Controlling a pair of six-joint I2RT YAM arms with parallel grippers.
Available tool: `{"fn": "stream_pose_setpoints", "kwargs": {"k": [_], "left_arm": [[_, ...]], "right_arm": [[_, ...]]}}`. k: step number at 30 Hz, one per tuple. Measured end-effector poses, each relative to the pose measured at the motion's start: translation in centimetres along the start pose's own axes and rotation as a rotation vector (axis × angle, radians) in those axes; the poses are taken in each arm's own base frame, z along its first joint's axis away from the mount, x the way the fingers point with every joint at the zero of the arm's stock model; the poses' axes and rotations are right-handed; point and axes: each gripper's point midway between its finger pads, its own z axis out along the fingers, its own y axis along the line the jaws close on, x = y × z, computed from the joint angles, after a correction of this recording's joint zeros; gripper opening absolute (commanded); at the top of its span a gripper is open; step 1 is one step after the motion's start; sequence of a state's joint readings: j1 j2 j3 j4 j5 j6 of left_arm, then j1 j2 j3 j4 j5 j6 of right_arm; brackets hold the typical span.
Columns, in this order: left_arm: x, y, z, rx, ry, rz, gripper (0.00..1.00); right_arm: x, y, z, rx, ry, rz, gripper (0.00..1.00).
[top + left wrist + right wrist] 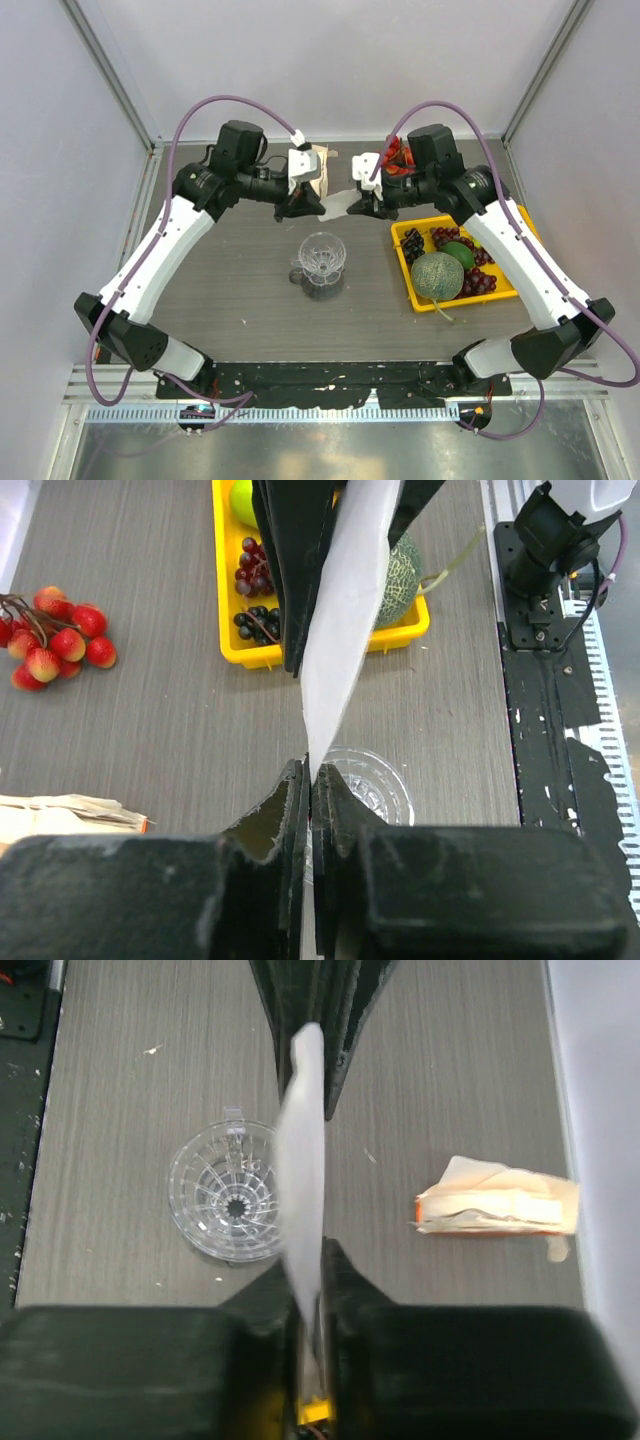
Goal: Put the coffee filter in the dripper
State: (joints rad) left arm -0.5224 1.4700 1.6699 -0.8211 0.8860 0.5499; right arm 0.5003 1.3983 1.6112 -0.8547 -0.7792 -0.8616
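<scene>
The coffee filter (338, 206), a thin white sheet, hangs stretched between my two grippers above the back of the table. My left gripper (312, 207) is shut on one tip of it; in the left wrist view the filter (340, 630) runs up from my left gripper (310, 770) to the other arm's black fingers. My right gripper (322, 1250) is shut on the opposite edge of the filter (303, 1160). The clear ribbed dripper (323, 258) stands on the table in front of and below the filter, also seen as the dripper (225, 1195) and the dripper (375, 785).
A beige pack of stacked filters (497, 1203) lies at the back behind the left gripper. A yellow tray (405, 265) at the right holds a melon (436, 277), grapes and green fruit. A bunch of red berries (55, 640) lies at the back.
</scene>
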Motion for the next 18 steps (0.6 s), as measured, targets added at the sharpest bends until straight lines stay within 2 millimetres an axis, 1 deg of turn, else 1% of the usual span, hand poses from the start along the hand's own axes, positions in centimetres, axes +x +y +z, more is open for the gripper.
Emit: {"fn": "stream_pose_setpoints", "kwargs": {"k": [2,4,5,7,10,12,14,16,18], "left_arm": [[-0.4,0.1,-0.1,0.0,-0.005,-0.009,0.4],[-0.6,0.1,-0.4,-0.001,-0.024,-0.042,0.76],[-0.7,0.3,-0.6,-0.007,-0.046,-0.06,0.85],[-0.3,0.9,-1.3,-0.034,-0.095,-0.117,0.87],[1.4,1.3,-2.5,-0.095,-0.153,-0.206,0.87],[1.9,1.7,-3.1,-0.13,-0.184,-0.236,0.87],[1.4,2.0,-3.1,-0.141,-0.221,-0.241,0.85],[0.0,2.5,-3.1,-0.15,-0.275,-0.235,0.83],[-1.1,2.7,-3.3,-0.153,-0.314,-0.229,0.81]], "right_arm": [[0.4,-0.1,0.2,-0.001,0.011,0.006,0.05],[0.7,-0.3,0.3,0.003,0.015,0.028,0.05],[0.7,-0.5,0.3,0.004,0.01,0.047,0.05],[0.4,-1.1,0.1,0.019,-0.021,0.086,0.05],[-0.9,-2.5,-0.5,0.052,-0.1,0.127,0.05],[-1.5,-3.1,-0.8,0.069,-0.154,0.136,0.05],[-2.2,-2.9,-0.8,0.068,-0.202,0.152,0.05],[-3.0,-2.4,-0.8,0.053,-0.252,0.177,0.05],[-4.0,-2.3,-0.9,0.044,-0.299,0.185,0.05]]}}
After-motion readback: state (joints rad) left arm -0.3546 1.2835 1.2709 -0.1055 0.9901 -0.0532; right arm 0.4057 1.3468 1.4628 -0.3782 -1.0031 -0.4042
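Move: The coffee filter spans the two grippers at level height: its middle is about 4 cm left of the right hand and 4 cm to the right of the left hand, whose fingers still pinch its left end. The dripper is roughly 20 cm below, 3 cm back and 7 cm left of the right hand, nearly under the left; the mug supports it, 8 cm lower. The filter bag stands some 17 cm ahead of the left hand, 1 cm left and 26 cm down. Finish closing the right fingers on the filter's right end, then open the left gripper wide to let go of the left end. Draw the left hand off leftward about 3 cm, easing forward and finally up; lift the right hand some 4.5 cm with the filter, tipping both sets of fingertips up about 20 degrees. ##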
